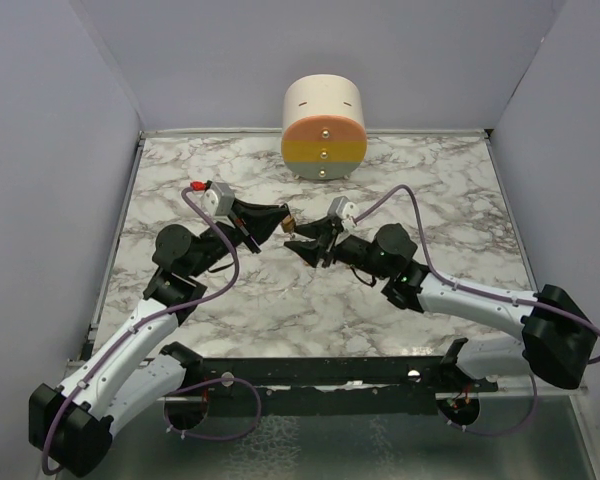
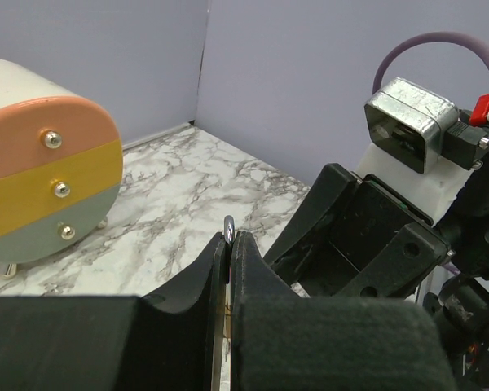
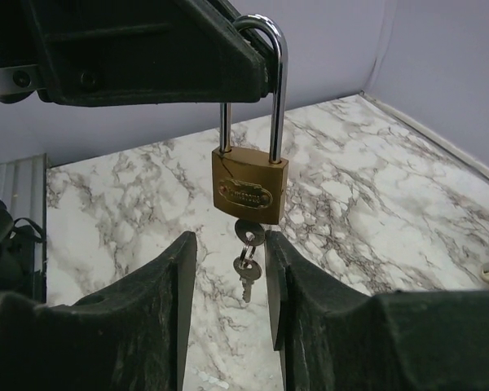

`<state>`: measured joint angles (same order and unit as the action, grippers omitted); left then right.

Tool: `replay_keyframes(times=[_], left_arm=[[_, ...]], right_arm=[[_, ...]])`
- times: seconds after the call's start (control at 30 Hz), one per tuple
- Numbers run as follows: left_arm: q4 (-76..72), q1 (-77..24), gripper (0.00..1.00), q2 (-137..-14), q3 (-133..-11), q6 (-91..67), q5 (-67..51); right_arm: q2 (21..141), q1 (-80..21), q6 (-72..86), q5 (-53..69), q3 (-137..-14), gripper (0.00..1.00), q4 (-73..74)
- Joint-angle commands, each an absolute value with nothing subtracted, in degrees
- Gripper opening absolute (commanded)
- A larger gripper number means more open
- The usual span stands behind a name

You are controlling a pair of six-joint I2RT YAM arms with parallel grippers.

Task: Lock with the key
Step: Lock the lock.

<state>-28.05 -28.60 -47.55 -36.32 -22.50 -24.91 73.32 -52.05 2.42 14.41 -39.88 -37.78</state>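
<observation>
A brass padlock (image 3: pixel 248 189) hangs above the table by its steel shackle (image 3: pixel 273 81), with my left gripper (image 2: pixel 230 236) shut on that shackle. Only the shackle's tip (image 2: pixel 228 226) shows between the closed fingers in the left wrist view. A key (image 3: pixel 250 232) sits in the underside of the padlock, and a second key (image 3: pixel 246 277) dangles from it on a ring. My right gripper (image 3: pixel 230 240) is open just below the padlock, one finger on each side of the inserted key and not pinching it. From above, both grippers (image 1: pixel 280 222) (image 1: pixel 305 240) meet at the padlock (image 1: pixel 289 222) over mid-table.
A round-sided cabinet (image 1: pixel 324 128) with three stacked drawer fronts in pink, yellow and grey stands at the back centre of the marble table (image 1: pixel 430 200). Grey walls close in the back and both sides. The right wrist camera housing (image 2: pixel 407 122) sits close to my left gripper.
</observation>
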Motion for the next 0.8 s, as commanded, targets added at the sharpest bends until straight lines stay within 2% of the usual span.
replay_keyframes(times=[0.0,0.03,0.1,0.13,0.77], left_arm=[[-30.3,-28.3,0.0,-46.8,-37.2,-23.8,-26.4],[-30.3,-28.3,0.0,-46.8,-37.3,-24.0,-26.5],[-30.4,-28.3,0.0,-46.5,-37.3,-24.1,-26.5],[-30.4,-28.3,0.0,-46.2,-37.3,-24.1,-26.3],[-32.1,-28.1,0.0,-46.1,-40.9,-21.4,-18.2]], right_arm=[[75.7,-51.9,4.5,17.8,-42.2,0.35,-42.5],[76.2,-51.9,4.6,17.5,-42.4,0.3,-42.6],[77.0,-51.9,4.9,16.7,-43.0,0.08,-42.5],[77.2,-51.9,5.0,16.2,-43.2,0.02,-42.6],[80.6,-52.4,7.4,19.1,-38.2,0.01,-42.9]])
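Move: The key sits in the underside of the padlock hanging from the left hand, about 2 cm left and 1 cm ahead of the half-open right fingers, near their height. The padlock body is some 4 cm above the right hand point, also 2 cm left and 1 cm ahead. From the left hand, the key lies roughly 8 cm below and 1 cm right, level fore and aft. Right fingers ease about 1.5 cm left and slightly forward, closing on the key while left fingers keep the shackle. ##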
